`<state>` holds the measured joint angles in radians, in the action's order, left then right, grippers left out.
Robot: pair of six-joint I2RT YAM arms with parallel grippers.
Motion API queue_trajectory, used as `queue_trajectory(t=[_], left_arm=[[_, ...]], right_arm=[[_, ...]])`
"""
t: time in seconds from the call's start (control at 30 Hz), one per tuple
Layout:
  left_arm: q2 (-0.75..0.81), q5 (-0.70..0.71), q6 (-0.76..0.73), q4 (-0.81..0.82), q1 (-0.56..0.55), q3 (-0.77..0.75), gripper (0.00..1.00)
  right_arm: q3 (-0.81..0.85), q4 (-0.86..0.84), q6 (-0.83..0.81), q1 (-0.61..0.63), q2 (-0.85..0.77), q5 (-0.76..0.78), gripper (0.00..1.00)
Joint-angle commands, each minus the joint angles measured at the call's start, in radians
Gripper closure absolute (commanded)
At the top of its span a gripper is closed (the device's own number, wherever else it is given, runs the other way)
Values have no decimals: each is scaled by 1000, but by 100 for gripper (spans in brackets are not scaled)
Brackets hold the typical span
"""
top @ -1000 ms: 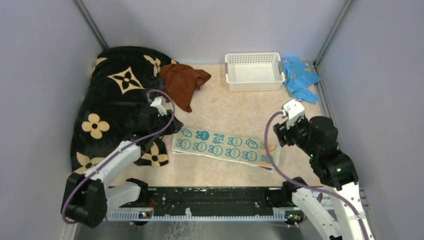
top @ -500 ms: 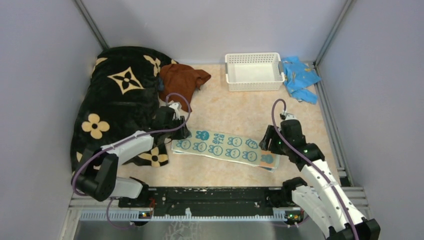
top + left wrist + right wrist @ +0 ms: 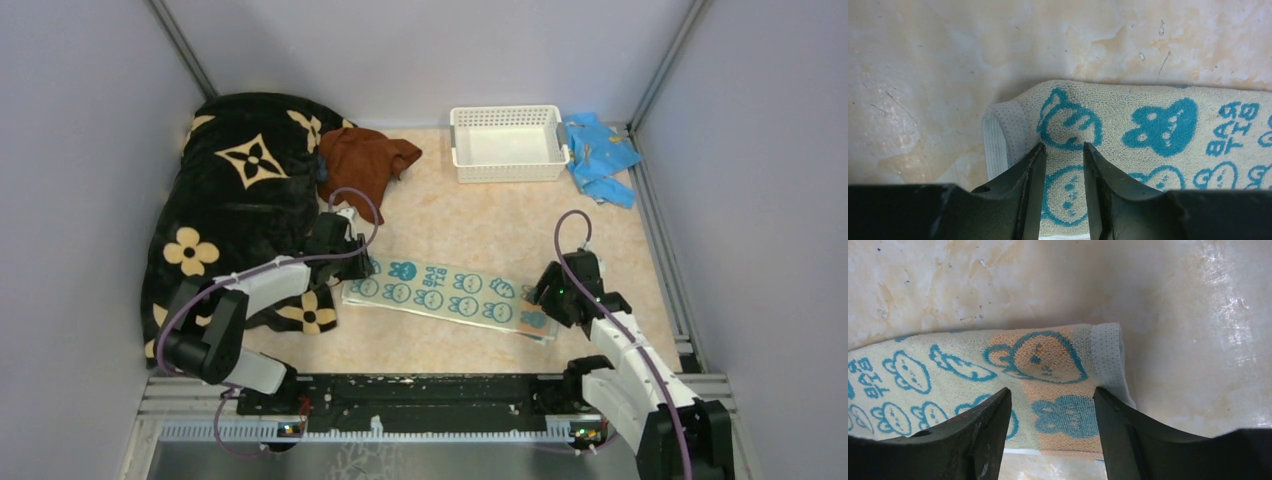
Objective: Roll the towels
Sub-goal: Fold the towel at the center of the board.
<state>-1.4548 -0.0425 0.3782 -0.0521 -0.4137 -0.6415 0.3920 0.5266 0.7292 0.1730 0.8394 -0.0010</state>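
The teal-and-white patterned towel [image 3: 450,292] lies flat and lengthwise across the middle of the table. My left gripper [image 3: 362,266] is down at its left end. In the left wrist view its jaws [image 3: 1063,150] stand a narrow gap apart over the towel [image 3: 1148,120], just inside the hem, with flat cloth showing between them. My right gripper [image 3: 541,300] is low over the right end. It is open wide [image 3: 1050,396] above the orange strip of the towel [image 3: 948,370]. The rust-brown towel [image 3: 365,163] lies crumpled at the back, against the blanket.
A big black blanket with tan flowers [image 3: 235,200] fills the left side, right behind my left arm. A white basket [image 3: 507,143] stands at the back, with a bright light-blue cloth [image 3: 600,153] to its right. Grey walls close in both sides.
My left gripper came down onto the towel's left end and narrowed its jaws. My right gripper came down from a raised pose onto the towel's right end.
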Motion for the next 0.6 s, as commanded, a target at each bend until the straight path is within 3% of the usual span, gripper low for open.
queue_trajectory(t=[0.0,0.17,0.3,0.4,0.57], left_arm=[[-60,8,-2,-12,48,-3,60],[-113,-29,16,19,70,-25,61],[-127,-36,17,19,75,-53,61],[-131,-29,9,6,75,-72,61],[-127,-9,-2,-3,77,-72,61]], right_arm=[[0,-149,21,-31,35,23,38],[66,-294,-64,-117,216,41,38],[219,-292,-183,-127,345,-57,45],[265,-245,-223,-127,288,-114,45],[256,-100,-229,-143,159,-31,41]])
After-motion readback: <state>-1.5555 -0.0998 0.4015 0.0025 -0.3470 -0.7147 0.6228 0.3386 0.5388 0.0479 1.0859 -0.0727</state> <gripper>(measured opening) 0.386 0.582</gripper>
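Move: Under both hands lies the folded towel, a strip running left to right, its right end skewed back towards the base. Its middle is about 28 cm left and 3 cm ahead of the right hand, just below fingertip height; from the left hand it is some 29 cm right and 7 cm back. The brown cloth lies about 37 cm straight ahead of the left hand; the white basket is roughly 54 cm ahead and 6 cm left of the right hand. Pressing on the towel's right end with parted fingertips, the right hand pushes it forward, travelling about 9 cm, then lifts off some 5 cm with the fingers tipping up slightly. The left hand, its fingers still down on the left end, slides forward only about 3 cm and then stays there, keeping that end under it. ##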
